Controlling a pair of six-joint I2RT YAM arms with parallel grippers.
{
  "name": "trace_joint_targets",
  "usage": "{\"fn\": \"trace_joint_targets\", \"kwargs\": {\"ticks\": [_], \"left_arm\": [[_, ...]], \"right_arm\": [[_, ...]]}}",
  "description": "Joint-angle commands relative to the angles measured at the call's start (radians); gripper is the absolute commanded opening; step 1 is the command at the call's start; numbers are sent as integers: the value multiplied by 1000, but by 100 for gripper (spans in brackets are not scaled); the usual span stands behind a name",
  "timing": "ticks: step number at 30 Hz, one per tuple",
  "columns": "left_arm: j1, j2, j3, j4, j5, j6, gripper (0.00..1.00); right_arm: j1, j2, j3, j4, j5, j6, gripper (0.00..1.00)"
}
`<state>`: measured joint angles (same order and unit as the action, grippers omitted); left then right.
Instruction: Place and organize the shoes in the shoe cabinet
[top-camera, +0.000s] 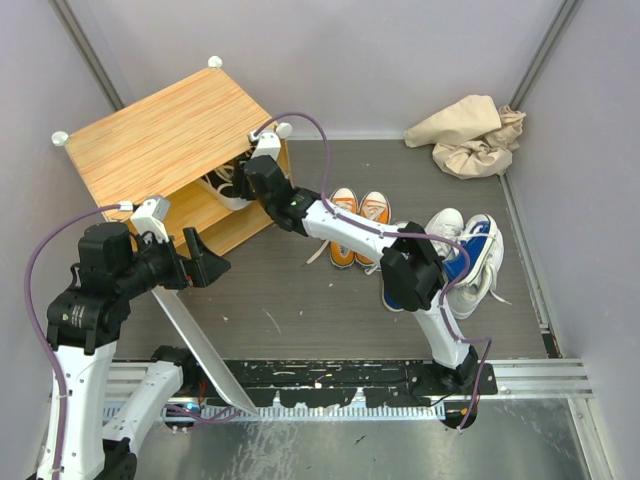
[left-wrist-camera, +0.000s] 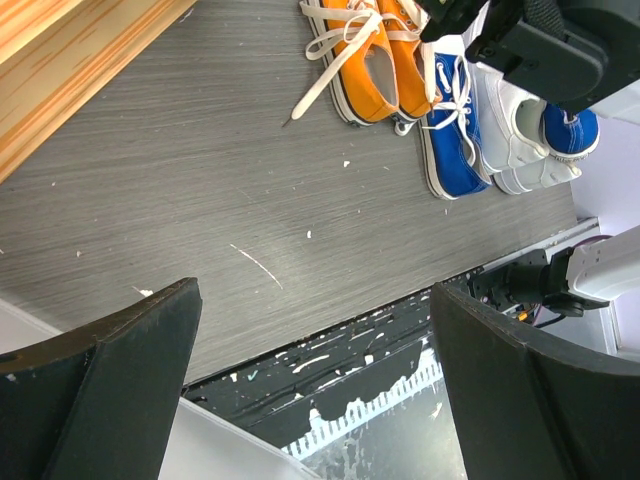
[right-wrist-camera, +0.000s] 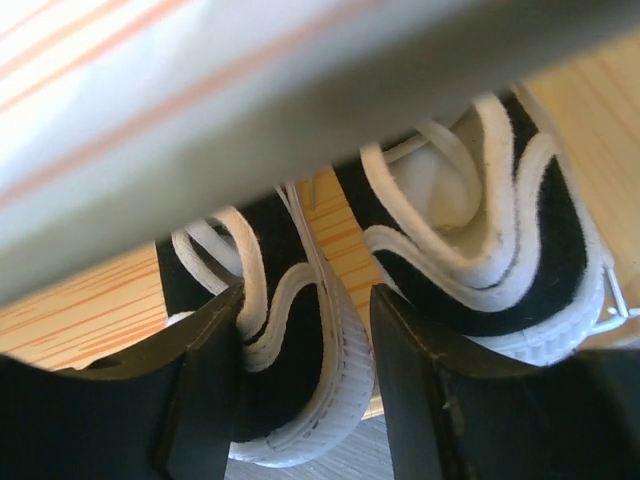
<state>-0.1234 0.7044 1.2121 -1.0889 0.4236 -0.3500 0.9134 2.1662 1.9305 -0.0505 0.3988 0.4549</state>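
Note:
The shoe cabinet (top-camera: 165, 135) stands at the back left, its wood-grain top toward the camera and its front open. A pair of black shoes (top-camera: 228, 180) with white laces lies inside. My right gripper (top-camera: 255, 180) reaches into the opening. In the right wrist view its jaws stand open around the heel of one black shoe (right-wrist-camera: 290, 360), with a small gap at the right finger. The other black shoe (right-wrist-camera: 500, 250) lies beside it on the wooden shelf (right-wrist-camera: 340, 230). Orange shoes (top-camera: 358, 225), white shoes (top-camera: 445, 225) and blue shoes (top-camera: 470, 250) sit on the floor. My left gripper (top-camera: 205, 262) hovers open and empty.
The cabinet's white front panel (top-camera: 200, 340) slopes down toward the near edge, just under my left gripper. A crumpled beige cloth (top-camera: 470, 135) lies in the back right corner. Walls close in on both sides. A black rail (top-camera: 340, 380) runs along the front.

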Motion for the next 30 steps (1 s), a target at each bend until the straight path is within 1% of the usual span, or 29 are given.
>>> {"fn": "trace_joint_targets", "kwargs": {"ticks": [1, 5, 11, 13, 16, 18, 22, 24, 26, 28, 30], "left_arm": [[-2, -6, 12, 28, 19, 20, 98], [-2, -15, 3, 26, 14, 21, 98], [-2, -17, -7, 22, 10, 25, 98], [-2, -17, -10, 21, 8, 26, 98], [-2, -18, -11, 15, 4, 30, 98], [-2, -20, -11, 8, 10, 34, 98], [-3, -21, -5, 3, 29, 45, 98], [-2, -21, 1, 6, 44, 51, 98], [-2, -19, 10, 15, 57, 54, 98], [-2, -18, 17, 23, 68, 54, 98], [-2, -16, 20, 29, 74, 53, 98]], "right_arm": [[11, -117, -62, 231, -39, -44, 58], [15, -182, -162, 332, -96, -50, 63], [17, -278, -317, 454, -140, -59, 66], [16, -300, -353, 470, -151, -63, 66], [16, -333, -391, 448, -148, -61, 66], [16, -368, -416, 390, -113, -53, 66], [16, -455, -450, 130, 35, -83, 69], [15, -506, -483, -7, 156, -105, 76], [4, -559, -538, -126, 236, -113, 84], [-23, -612, -599, -231, 268, -93, 86], [-73, -663, -685, -309, 248, -40, 86]]}}
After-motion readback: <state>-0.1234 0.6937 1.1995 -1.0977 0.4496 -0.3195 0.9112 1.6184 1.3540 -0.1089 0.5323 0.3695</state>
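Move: The right gripper's half-open fingers are still around the heel end of the black shoe just set on the shelf; that shoe's middle is about 5 cm ahead, 4 cm left and 3 cm below. The other black shoe is roughly 10 cm ahead and 4 cm right. The left orange shoe stands on the floor some 24 cm right, 3 cm back and 18 cm lower. From the left gripper, the shelved shoe lies about 29 cm straight ahead, 10 cm lower. Bring the right gripper off the black shoe's heel and out of the cabinet, opening the fingers further as it leaves: draw back while rising about 7 cm, then swing quickly right past the cabinet's open front towards the orange shoes, sinking some 5 cm. In all it ends about 14 cm to the right and 7 cm back. ##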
